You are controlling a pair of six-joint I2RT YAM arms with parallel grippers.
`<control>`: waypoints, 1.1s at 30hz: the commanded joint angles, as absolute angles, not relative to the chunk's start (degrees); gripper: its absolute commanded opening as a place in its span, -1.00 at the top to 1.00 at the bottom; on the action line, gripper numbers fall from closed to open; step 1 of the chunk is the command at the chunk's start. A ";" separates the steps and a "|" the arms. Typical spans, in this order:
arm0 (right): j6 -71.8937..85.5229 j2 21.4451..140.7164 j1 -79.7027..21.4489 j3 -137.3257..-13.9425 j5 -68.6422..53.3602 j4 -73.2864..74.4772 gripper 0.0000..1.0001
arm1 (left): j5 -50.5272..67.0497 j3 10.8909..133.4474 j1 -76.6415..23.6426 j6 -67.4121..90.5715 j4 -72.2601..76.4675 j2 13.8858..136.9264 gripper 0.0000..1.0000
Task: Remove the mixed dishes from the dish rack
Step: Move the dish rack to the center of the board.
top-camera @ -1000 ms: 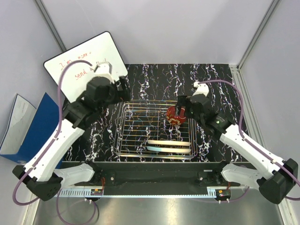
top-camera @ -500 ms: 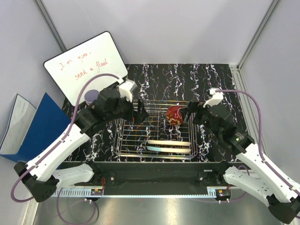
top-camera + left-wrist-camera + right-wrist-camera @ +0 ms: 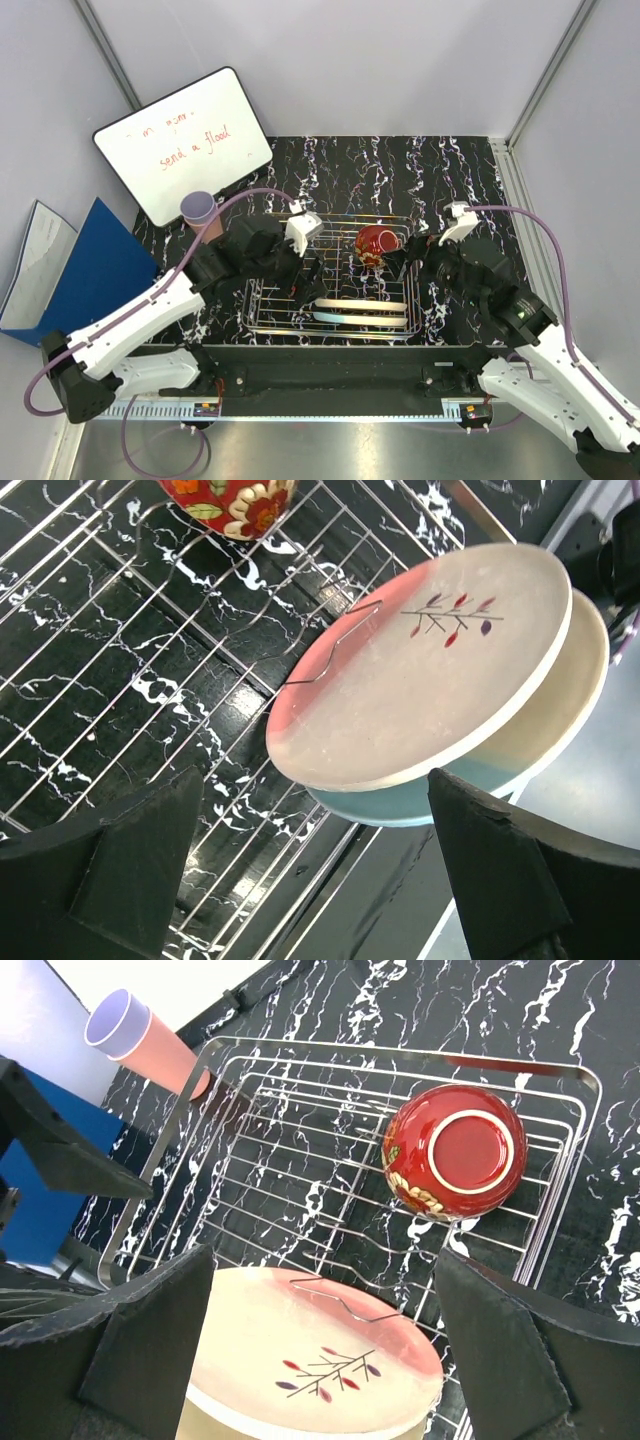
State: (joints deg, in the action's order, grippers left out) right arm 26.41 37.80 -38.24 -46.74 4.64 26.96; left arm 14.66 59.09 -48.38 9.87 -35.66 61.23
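The dish rack (image 3: 280, 312) sits mid-table. A red patterned bowl (image 3: 375, 243) lies upside down in its far right part. Two plates stand on edge along its near side: a pink and cream plate (image 3: 420, 670) leans on a light-blue and cream plate (image 3: 430, 805). A lavender cup (image 3: 197, 207) is nested in a salmon-pink cup (image 3: 170, 1058), outside the rack's far left corner. My left gripper (image 3: 310, 280) hangs open over the rack, left of the plates. My right gripper (image 3: 402, 262) hangs open right of the bowl (image 3: 455, 1150), apart from it.
A whiteboard (image 3: 185, 140) with red writing leans at the back left. A blue folder (image 3: 60, 265) lies off the table's left edge. Grey walls close in the back and both sides.
My left arm swung from the whiteboard corner down over the rack, uncovering the nested cups. My right gripper rose a little beside the bowl.
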 commanded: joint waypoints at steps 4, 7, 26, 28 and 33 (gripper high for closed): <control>27.07 38.41 -38.23 -45.35 2.37 26.63 -0.99 | 17.75 58.18 -50.80 4.92 -33.67 65.29 -0.96; 27.07 37.97 -38.23 -44.83 2.63 26.37 -1.00 | 13.72 57.92 -51.50 6.24 -32.96 65.83 -0.94; 49.39 46.92 -38.23 -43.16 38.14 41.84 -1.00 | -29.18 57.93 -46.95 25.83 -38.49 56.07 -0.98; 49.66 49.90 -38.23 -43.07 38.32 40.78 -0.99 | -29.70 57.40 -45.36 27.68 -39.81 57.74 -0.98; 49.57 55.62 -38.23 -42.10 37.44 37.10 -0.97 | -29.45 54.85 -40.35 29.70 -39.20 60.02 -0.98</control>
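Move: The dish rack's left side lies about 15 cm left of the left hand, 9 cm ahead and 14 below; the bowl is some 17 cm ahead and 17 right, the plates level and 13 right. For the right hand, the rack's right side is about 8 cm right, 5 ahead and 19 below, with the bowl 11 cm straight ahead and the plates 3 back, 5 left. Open hands spread towards the rack's sides: left one some 14 cm left-forward, right one 12 down, 8 right. ##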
